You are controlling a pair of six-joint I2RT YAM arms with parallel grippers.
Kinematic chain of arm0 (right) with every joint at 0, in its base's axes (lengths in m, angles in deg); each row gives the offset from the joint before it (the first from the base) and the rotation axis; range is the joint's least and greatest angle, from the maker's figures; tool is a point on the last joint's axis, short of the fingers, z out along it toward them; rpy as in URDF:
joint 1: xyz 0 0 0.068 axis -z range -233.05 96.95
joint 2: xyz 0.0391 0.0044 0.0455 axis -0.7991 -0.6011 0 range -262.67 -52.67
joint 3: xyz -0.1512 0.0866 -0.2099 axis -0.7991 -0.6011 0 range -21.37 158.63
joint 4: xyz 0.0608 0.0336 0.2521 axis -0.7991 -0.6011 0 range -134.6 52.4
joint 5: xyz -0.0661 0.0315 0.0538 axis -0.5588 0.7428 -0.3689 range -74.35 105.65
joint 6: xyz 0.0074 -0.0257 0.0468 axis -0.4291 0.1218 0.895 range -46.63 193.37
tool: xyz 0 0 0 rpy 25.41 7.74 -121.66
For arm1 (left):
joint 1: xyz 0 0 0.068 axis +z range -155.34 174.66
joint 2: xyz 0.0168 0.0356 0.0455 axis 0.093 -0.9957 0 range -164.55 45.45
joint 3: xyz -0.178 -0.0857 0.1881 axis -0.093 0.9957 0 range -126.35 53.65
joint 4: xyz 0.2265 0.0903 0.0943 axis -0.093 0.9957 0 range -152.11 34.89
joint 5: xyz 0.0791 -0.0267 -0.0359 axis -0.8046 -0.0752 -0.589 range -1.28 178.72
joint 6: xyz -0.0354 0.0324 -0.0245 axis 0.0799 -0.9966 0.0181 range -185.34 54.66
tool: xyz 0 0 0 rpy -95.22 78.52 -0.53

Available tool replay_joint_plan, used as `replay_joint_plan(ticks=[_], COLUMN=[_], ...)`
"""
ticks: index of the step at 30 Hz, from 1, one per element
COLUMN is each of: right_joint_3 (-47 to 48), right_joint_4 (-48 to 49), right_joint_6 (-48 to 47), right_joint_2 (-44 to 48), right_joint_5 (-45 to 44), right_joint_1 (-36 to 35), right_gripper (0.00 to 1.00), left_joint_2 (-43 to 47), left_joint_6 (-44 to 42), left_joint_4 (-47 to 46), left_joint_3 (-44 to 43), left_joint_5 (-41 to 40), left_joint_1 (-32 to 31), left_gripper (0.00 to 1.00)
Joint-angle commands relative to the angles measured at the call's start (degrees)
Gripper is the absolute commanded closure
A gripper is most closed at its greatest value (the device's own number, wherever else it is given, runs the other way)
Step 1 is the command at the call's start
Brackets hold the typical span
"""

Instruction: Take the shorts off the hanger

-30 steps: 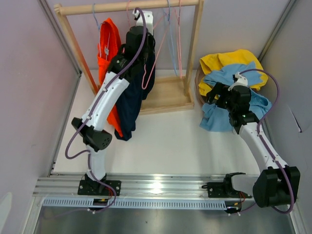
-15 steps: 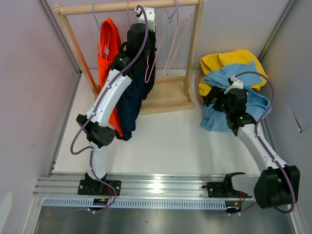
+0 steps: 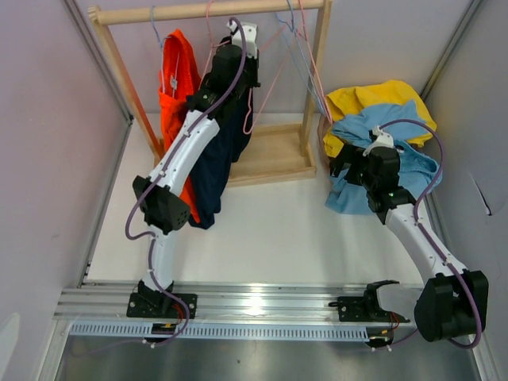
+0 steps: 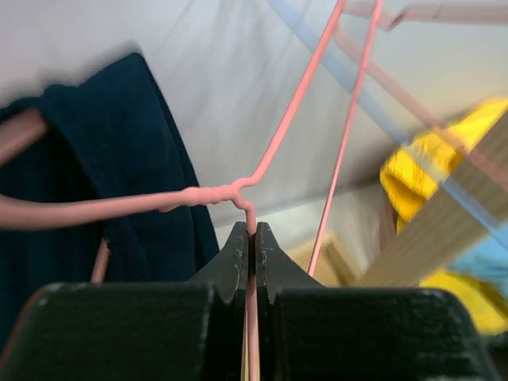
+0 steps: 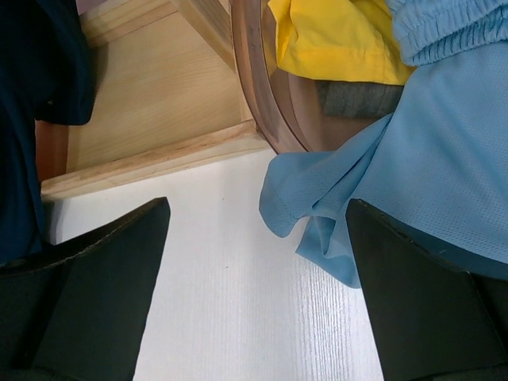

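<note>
Dark navy shorts [image 3: 211,171] hang from a pink wire hanger [image 4: 213,194] on the wooden rack [image 3: 206,11]; in the left wrist view the shorts [image 4: 119,159] drape over the hanger's left arm. My left gripper [image 3: 241,37] is up by the rail. Its jaws [image 4: 254,232] are shut on the hanger's pink wire just under the twisted neck. My right gripper [image 3: 346,161] hovers low over the white table by the basket, open [image 5: 255,205], with nothing between its fingers.
An orange garment [image 3: 176,71] hangs at the rack's left end. Empty pink and blue hangers [image 3: 305,49] swing at the right end near the post. A brown basket [image 5: 255,87] holds yellow [image 3: 373,97] and light blue clothes [image 3: 373,127]; blue cloth spills over its rim.
My left gripper has moved down and right along the rail with the pink hanger. The empty hangers have swung right towards the post. The right gripper has edged slightly left.
</note>
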Motion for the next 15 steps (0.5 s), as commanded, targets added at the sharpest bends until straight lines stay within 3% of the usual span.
replay_joint_plan(ticks=[1,4,6,11,15], right_joint_3=[-0.54,-0.8,-1.07,-1.68,-1.51], right_joint_4=[2.07,2.33,2.68,3.65,3.3], right_joint_6=[-0.44,-0.17,0.18,0.79,0.71], right_joint_2=[1.57,1.92,2.27,2.62,2.97], right_joint_5=[-0.58,-0.58,-0.58,-0.4,-0.49], right_joint_1=[-0.57,-1.01,-1.18,-2.41,-3.47], right_gripper=[0.0,0.0,0.0,0.01,0.01], left_joint_2=[9.18,18.33,25.29,34.52,39.1], left_joint_6=[1.82,1.48,1.12,-0.28,-2.13], left_joint_4=[-2.43,-6.74,-5.27,-0.07,3.27], left_joint_3=[10.46,26.3,30.73,37.41,36.82], left_joint_5=[1.43,-1.54,-2.87,-9.28,-15.96], left_joint_1=[-0.38,-2.31,-4.06,-7.93,-10.92], left_gripper=[1.0,1.0,1.0,1.0,1.0])
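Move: The left hand already pinches an empty pink hanger beside its neck, just under the rack's rod, which is about 3 cm ahead and some 16 cm above. The navy shorts' middle is about 9 cm left, 4 cm back and 17 cm below; the loose empty hangers hang roughly 15 cm right, 2 cm ahead, at hand height. From the right hand, that stretch of rod lies some 21 cm ahead, 28 cm left and 35 cm above. Back towards its base goes the left hand, quickly, about 16 cm away from the rod, keeping its closed pinch on the empty pink hanger. It first sinks some 6 cm while drawing back, then rises again to slightly above its starting height; the fingers tip down about 10 degrees on the way and partly level out again. ##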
